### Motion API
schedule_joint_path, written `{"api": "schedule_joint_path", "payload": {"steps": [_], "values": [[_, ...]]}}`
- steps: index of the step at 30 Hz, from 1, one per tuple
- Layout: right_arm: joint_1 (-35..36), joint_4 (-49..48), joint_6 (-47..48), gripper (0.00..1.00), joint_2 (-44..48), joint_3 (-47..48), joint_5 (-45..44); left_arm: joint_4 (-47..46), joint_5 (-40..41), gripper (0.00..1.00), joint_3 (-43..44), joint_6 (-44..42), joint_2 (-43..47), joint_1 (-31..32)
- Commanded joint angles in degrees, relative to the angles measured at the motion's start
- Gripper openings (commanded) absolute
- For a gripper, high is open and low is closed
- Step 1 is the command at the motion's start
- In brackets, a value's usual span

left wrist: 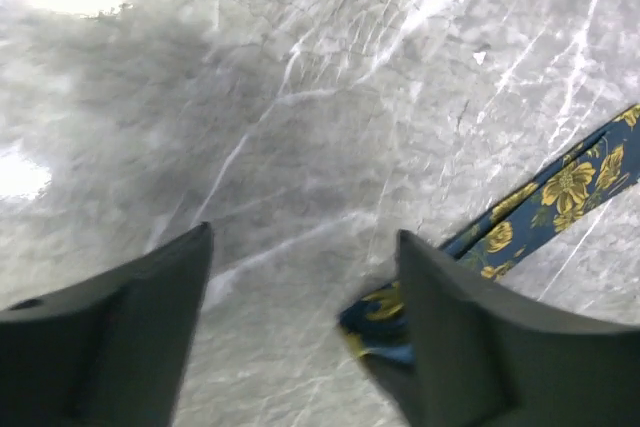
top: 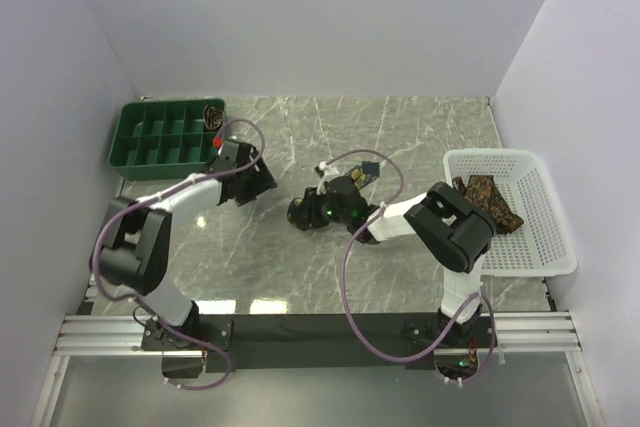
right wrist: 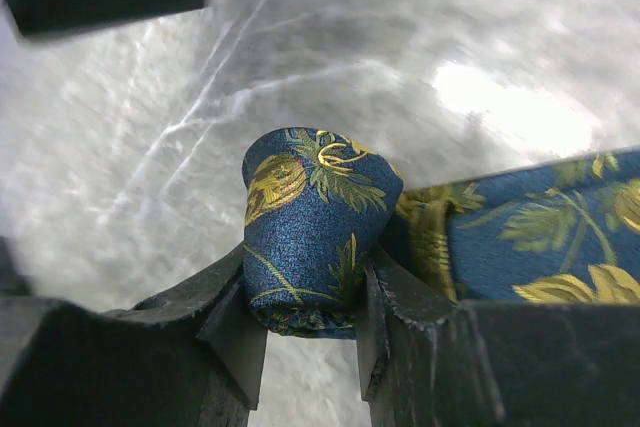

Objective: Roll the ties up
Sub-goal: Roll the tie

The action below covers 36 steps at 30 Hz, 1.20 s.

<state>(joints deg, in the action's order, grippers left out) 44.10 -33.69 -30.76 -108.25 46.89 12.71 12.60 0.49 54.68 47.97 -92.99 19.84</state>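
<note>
The dark navy tie with yellow flowers is partly rolled. My right gripper (right wrist: 308, 269) is shut on the rolled end (right wrist: 315, 212), and the flat tail (right wrist: 545, 242) runs off to the right. From above, that gripper (top: 306, 213) sits mid-table, with a bit of the tie (top: 369, 171) showing behind it. My left gripper (left wrist: 305, 237) is open with only bare table between its fingers. The navy tie (left wrist: 560, 195) lies past its right finger (left wrist: 450, 337), with a gap between them. From above, the left gripper (top: 252, 185) is left of the right one. Brown patterned ties (top: 490, 201) lie in the basket.
The white mesh basket (top: 545, 232) stands at the right edge of the table. The green compartment tray (top: 150, 137) is at the back left, with a dark rolled item (top: 212, 114) in its right corner compartment. White walls close in the marble table (top: 420, 137).
</note>
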Motion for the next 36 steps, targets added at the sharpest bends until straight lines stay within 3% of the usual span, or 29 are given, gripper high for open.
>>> {"api": "schedule_joint_path", "payload": {"steps": [1,2,8,12,18,26,36], "values": [[-3.4,-1.4,-13.3,0.09,-2.4,-5.0,6.1,-8.3,3.7,0.81,-4.8,-0.6,5.8,1.9],[-3.8,-3.2,-14.7,0.09,-3.0,-5.5,7.1,-9.1,4.8,0.89,-5.7,-1.9,7.6,3.0],[-7.7,-10.3,-27.0,0.09,-6.4,-9.5,13.5,-16.2,11.5,0.93,-12.1,-15.1,14.3,13.6],[-9.9,-16.0,-35.2,0.09,-8.5,-12.6,16.4,-21.2,10.2,0.93,-16.4,-24.0,17.0,17.6],[-11.8,-18.2,-39.1,0.11,-10.4,-14.5,18.2,-19.4,5.4,0.93,-13.4,-31.6,13.0,19.8],[-12.8,-19.7,-39.5,0.12,-11.7,-14.7,20.1,-18.9,-6.4,0.93,-9.3,-35.6,6.3,21.9],[-13.2,-21.5,-39.9,0.12,-13.2,-14.3,21.5,-18.6,-11.0,0.93,-7.6,-36.4,2.6,22.1]]}}
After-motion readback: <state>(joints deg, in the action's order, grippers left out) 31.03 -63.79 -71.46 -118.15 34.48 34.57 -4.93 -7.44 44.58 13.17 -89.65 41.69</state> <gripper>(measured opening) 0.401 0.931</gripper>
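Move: The tie's rolled part is already pinched in the right fingers, at their tips. From the left hand, open and clear of the tie, the roll lies about 9 cm right, 6 cm back and 3 cm lower. The flat tail's free end is some 14 cm right and 9 cm ahead of the right hand, about 3 cm below it. The green tray's middle lies roughly 18 cm left and 10 cm ahead of the left hand. Swinging right and back, the left hand closes in on the roll in an arc, rising about 3 cm before sinking again, turning some 50 degrees clockwise and spreading its fingers wide. The right hand keeps its pinch and shifts about 4 cm right towards the tail while twisting some 45 degrees about its own finger line, the roll's top going over towards the tail, then holds still. ##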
